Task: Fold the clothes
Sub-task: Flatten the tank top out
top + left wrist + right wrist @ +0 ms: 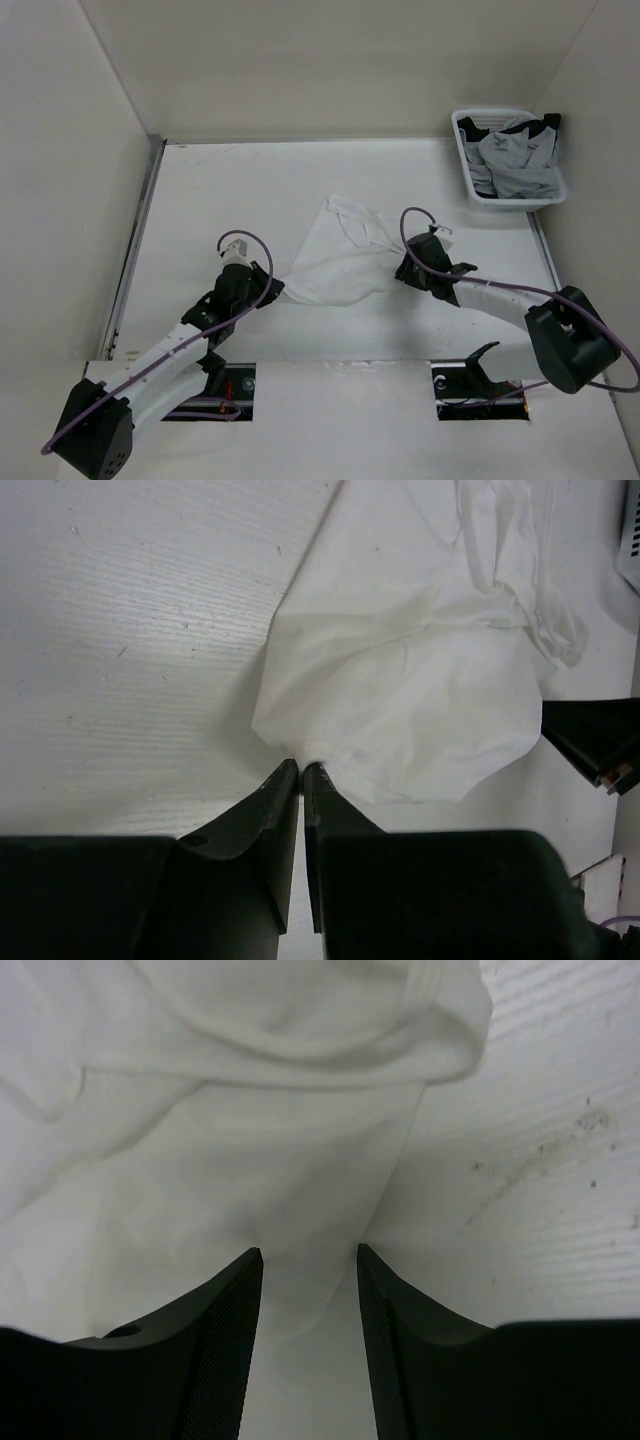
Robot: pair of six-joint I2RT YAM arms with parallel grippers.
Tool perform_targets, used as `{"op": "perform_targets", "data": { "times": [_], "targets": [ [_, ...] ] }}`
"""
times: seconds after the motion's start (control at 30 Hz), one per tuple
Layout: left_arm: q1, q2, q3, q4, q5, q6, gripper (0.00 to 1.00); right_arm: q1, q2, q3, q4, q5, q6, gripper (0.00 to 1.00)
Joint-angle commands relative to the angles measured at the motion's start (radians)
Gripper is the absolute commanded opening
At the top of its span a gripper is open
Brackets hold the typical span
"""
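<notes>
The clothes (340, 255) are one white garment, crumpled and stretched across the middle of the white table. At its left end my left gripper (268, 290) is shut on a pinched corner of the cloth (400, 680); the black fingertips (285, 780) meet with fabric between them. My right gripper (402, 268) sits at the garment's right edge. In the right wrist view its fingers (240, 1290) stand apart over a fold of the clothes (260, 1140), gripping nothing.
A white slatted basket (466, 165) holding grey and black garments (518, 160) stands at the far right of the table. White walls enclose the table on the left, back and right. Two cut-outs lie in the near edge by the arm bases.
</notes>
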Motion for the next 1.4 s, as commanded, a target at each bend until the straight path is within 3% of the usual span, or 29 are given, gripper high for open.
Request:
{"op": "perform_targets", "data": {
  "times": [0.0,0.07,0.2,0.37,0.57,0.73,0.87,1.0,1.13,1.27,1.37],
  "targets": [
    [-0.001,0.02,0.037,0.071,0.011,-0.005,0.07,-0.038,0.068,0.045,0.116,0.022,0.013,0.47],
    [-0.003,0.025,0.045,0.077,0.011,0.0,0.07,-0.038,0.097,0.071,0.116,0.018,0.018,0.4],
    [-0.001,0.039,0.088,0.092,0.011,0.023,0.07,-0.07,0.163,0.114,0.165,-0.037,0.015,0.02],
    [0.005,0.001,0.184,0.075,0.002,0.069,0.06,-0.049,-0.069,0.134,0.139,0.047,-0.045,0.0],
    [0.064,-0.154,0.23,-0.01,-0.029,0.102,0.06,0.138,-0.43,0.298,-0.258,0.153,-0.124,0.0],
    [0.141,-0.295,0.261,-0.095,-0.026,0.132,0.06,0.325,-0.577,0.413,-0.491,0.22,-0.081,0.0],
    [0.193,-0.363,0.224,-0.149,-0.024,0.135,0.06,0.416,-0.618,0.36,-0.51,0.245,-0.03,0.01],
    [0.213,-0.358,0.152,-0.169,0.005,0.112,0.06,0.211,-0.488,0.234,-0.348,0.101,-0.087,0.01],
    [0.201,-0.36,0.076,-0.169,0.006,0.07,0.06,-0.031,-0.227,0.177,-0.039,-0.115,-0.143,0.0],
    [0.193,-0.332,0.023,-0.152,0.005,0.037,0.06,-0.145,0.099,0.325,0.111,-0.163,-0.206,0.01],
    [0.186,-0.305,0.005,-0.132,0.009,0.024,0.06,-0.19,0.301,0.519,0.113,-0.169,-0.243,0.03]
  ]
}}
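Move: The tank top's right edge, still free, lies about 4 cm ahead of the right hand, dead in line sideways and roughly 1 cm lower. From that hand, the garment's far end is some 19 cm ahead and 15 cm left, and the corner already held by the left hand about 28 cm left and level with it. From the left hand, the free edge is roughly 28 cm right, 4 cm ahead and 5 cm below. Forward about 4 cm, low over the table, the right hand closes on the tank top's right edge, then swings it up and back nearly 30 cm high, fingers tipping up, before sweeping forward and down. The left hand keeps its corner, rising some 16 cm while easing about 5 cm left, then sinks most of the way again. ##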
